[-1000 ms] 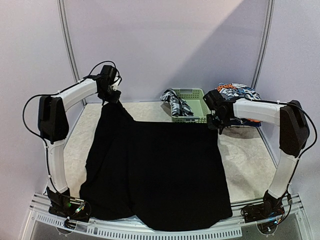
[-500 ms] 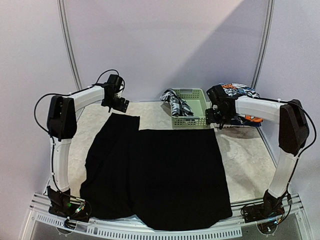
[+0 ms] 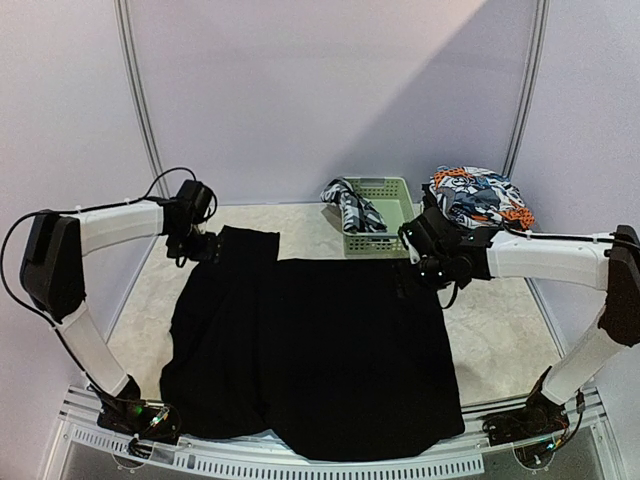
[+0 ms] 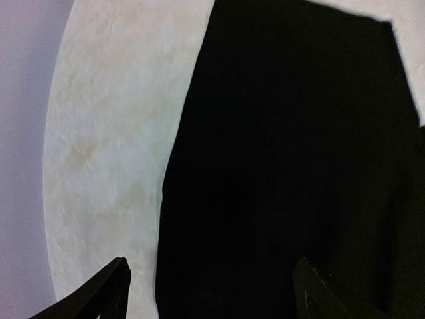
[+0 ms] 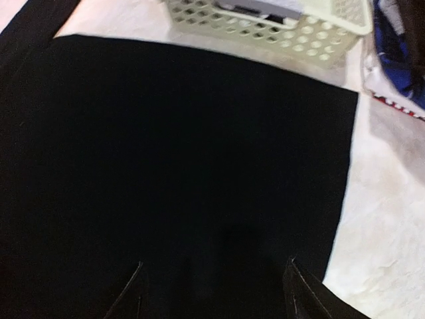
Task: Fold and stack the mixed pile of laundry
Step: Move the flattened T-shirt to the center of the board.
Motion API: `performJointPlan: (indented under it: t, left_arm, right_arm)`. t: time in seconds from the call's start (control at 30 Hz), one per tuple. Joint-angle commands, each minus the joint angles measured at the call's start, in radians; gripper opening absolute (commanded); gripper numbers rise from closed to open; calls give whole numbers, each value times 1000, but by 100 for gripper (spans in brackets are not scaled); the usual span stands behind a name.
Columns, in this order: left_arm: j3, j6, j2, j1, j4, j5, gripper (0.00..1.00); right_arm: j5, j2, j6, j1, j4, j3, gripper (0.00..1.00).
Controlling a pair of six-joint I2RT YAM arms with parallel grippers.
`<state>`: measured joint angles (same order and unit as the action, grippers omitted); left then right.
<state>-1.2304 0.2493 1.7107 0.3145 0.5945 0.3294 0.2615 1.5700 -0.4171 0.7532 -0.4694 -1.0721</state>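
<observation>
A large black cloth (image 3: 310,350) lies spread flat over most of the table, with a narrow flap at its far left corner (image 3: 245,245). My left gripper (image 3: 203,247) hangs open just above that corner's left edge; in the left wrist view its jaws (image 4: 211,282) straddle the cloth's edge (image 4: 279,166) with nothing held. Over the far right corner, my right gripper (image 3: 412,268) is open too, its jaws (image 5: 214,269) apart above black cloth (image 5: 186,146). A black-and-white patterned cloth (image 3: 350,207) drapes over the basket. Printed pieces (image 3: 478,195) are heaped at the back right.
A pale green slotted basket (image 3: 385,215) stands at the back centre, just beyond the cloth's far edge, also seen in the right wrist view as the basket (image 5: 279,30). Bare pale table (image 3: 500,330) shows right of the cloth and on the left (image 4: 106,153).
Both grippers opened and let go of the black cloth's far corners, which dropped flat. The left arm swung left and lower; the right arm moved nearer and left over the cloth.
</observation>
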Motion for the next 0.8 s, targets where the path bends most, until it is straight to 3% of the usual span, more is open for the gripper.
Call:
performJointPlan:
  t: [0.0,0.13,0.33,0.5,0.63,0.77]
  left_arm:
    - [142,121,-57,4,9,41,83]
    - [226,171,-60,-3,13,35,76]
    - [308,204,-69,-12,14,16,74]
    - [316,210,-35,-28,15,1,71]
    - [310,197,-10,-45,1,-37,61]
    - [296,189,7,-55,-3,-56,57]
  right_arm:
    - [-58,-81,-41,37,61,72,71]
    - [-103,-112,-111,38,119,154,71]
    - [-120,-72,-158,38,200,229,70]
    - [-107,-8,-168,38,227,233,70]
    - [-67,31,-174,38,242,233,70]
    - [-36,82,-186,36,236,218,69]
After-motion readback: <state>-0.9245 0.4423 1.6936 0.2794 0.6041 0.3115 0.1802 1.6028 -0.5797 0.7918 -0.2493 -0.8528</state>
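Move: The left hand is open above the spread black T-shirt. The left side of the T-shirt, where this hand is headed, lies about 9 cm back, 4 cm left and 10 cm below it; the sleeve end is some 14 cm ahead and 8 cm right, at cloth level. From the right hand, the right part of the T-shirt lies about 3 cm back, 1 cm left and 11 cm down, its far right corner 12 cm ahead and 8 cm right, and the green basket some 21 cm ahead and 2 cm left. Just inside the T-shirt's left edge, the left fingers come down close to the cloth, the hand going about 9 cm back and 9 cm down and slightly left, tipping steeper and turning a little counter-clockwise while the fingers partly close. The right hand first eases back some 4 cm, then sinks about 6 cm towards the right part of the T-shirt, fingers staying open. ##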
